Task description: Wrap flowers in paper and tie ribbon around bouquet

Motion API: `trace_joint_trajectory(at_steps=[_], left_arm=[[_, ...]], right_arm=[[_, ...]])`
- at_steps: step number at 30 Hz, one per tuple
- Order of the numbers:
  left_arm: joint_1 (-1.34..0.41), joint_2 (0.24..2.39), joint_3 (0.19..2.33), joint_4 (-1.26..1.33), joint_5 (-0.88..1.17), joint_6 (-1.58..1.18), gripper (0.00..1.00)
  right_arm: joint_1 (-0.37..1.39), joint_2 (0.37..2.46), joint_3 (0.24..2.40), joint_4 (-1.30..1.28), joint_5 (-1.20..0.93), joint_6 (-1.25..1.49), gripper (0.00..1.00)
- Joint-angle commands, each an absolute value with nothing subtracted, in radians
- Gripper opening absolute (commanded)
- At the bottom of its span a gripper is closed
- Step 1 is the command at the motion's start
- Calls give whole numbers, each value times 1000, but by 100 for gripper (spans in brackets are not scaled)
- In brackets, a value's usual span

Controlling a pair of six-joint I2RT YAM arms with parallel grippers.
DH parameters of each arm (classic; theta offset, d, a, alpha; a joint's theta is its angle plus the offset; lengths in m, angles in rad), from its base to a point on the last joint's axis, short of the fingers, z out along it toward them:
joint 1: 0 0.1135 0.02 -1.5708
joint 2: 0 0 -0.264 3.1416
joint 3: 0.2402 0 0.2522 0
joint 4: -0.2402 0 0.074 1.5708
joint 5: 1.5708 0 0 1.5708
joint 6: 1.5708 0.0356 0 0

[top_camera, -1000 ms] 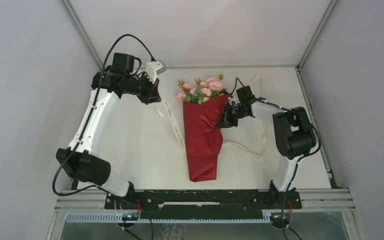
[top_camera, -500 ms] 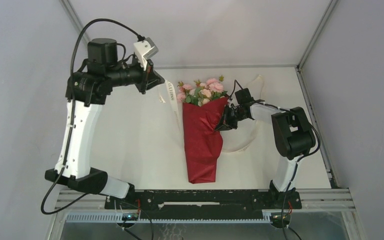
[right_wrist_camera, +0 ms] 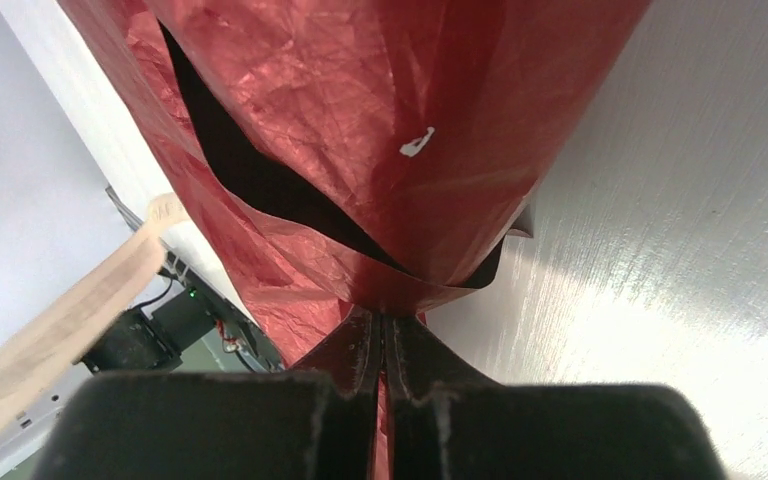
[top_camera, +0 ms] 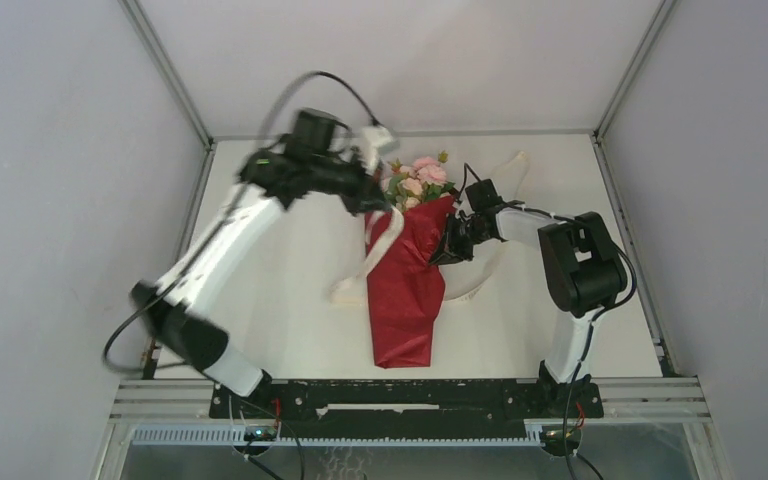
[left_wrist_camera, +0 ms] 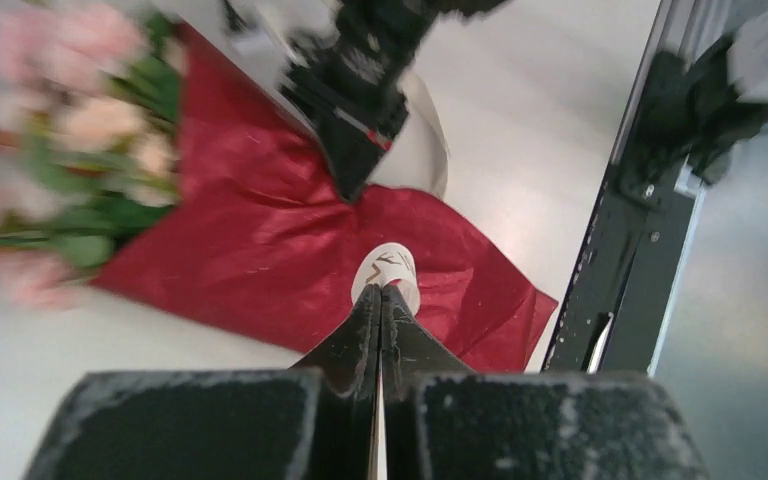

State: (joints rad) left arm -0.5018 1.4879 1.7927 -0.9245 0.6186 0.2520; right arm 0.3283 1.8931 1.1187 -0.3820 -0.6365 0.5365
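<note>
The bouquet lies mid-table, with pink flowers (top_camera: 417, 178) at the far end of a dark red paper (top_camera: 403, 295) cone. My left gripper (top_camera: 382, 207) hovers over the cone's top left, shut on the cream ribbon (top_camera: 384, 238). The ribbon drapes down across the cone's left side to the table. In the left wrist view the fingertips (left_wrist_camera: 382, 297) pinch the ribbon (left_wrist_camera: 387, 267) above the paper (left_wrist_camera: 260, 255), and the flowers (left_wrist_camera: 70, 130) are blurred. My right gripper (top_camera: 447, 248) is shut on the paper's right edge. Its tips (right_wrist_camera: 382, 322) clamp a red fold (right_wrist_camera: 360, 120), with the ribbon (right_wrist_camera: 60, 310) at the left.
More ribbon loops on the table right of the cone (top_camera: 480, 285) and towards the back (top_camera: 512, 163). A black base rail (top_camera: 410, 395) runs along the near edge. Grey walls and metal posts (top_camera: 165, 65) close in the table. The right arm's black wrist (left_wrist_camera: 360, 90) sits close ahead of my left gripper.
My left arm has swung from the back left to over the bouquet's top, lifting the ribbon off the table and across the cone. My right gripper has kept its hold on the paper.
</note>
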Motion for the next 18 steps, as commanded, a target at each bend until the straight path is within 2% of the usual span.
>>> trace_joint_trajectory(at_steps=[1, 8, 14, 18], left_arm=[[-667, 1725, 1655, -791, 575, 205, 0], [-709, 2070, 1705, -691, 544, 126, 0], [-710, 2173, 1693, -678, 494, 116, 0], [-710, 2209, 1675, -679, 511, 122, 0]], right_arm=[[341, 1885, 1121, -382, -585, 526, 8], [338, 1848, 1121, -414, -534, 526, 26], [269, 1731, 1120, -466, -394, 528, 45], [159, 1662, 1123, -506, -247, 511, 63]])
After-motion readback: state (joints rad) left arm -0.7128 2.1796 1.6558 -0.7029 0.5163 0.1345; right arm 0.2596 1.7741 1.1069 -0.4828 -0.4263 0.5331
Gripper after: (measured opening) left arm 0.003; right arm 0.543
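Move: The waist of the wrapped paper, where the ribbon is being taken, lies some 32 cm below the left hand and 10 cm to its right, level with it fore and aft. The flowers are about 18 cm ahead and 7 cm right, nearly as far below; the ribbon's loose left tail lies 5 cm left and 3 cm back. From the right hand, whose fingertips hold the paper's edge, the waist is 2 cm left and 2 cm back, the ribbon's right tail 8 cm right and 6 cm back. The ribbon, still pinched in the shut left fingers, is brought fast over the paper's waist: the left hand drops about 31 cm and swings some 10 cm right, mostly early on, its fingers tipping down steeply. Meanwhile the right fingers open about halfway, let go of the paper's edge, and the hand then draws off about 5 cm to the right. ##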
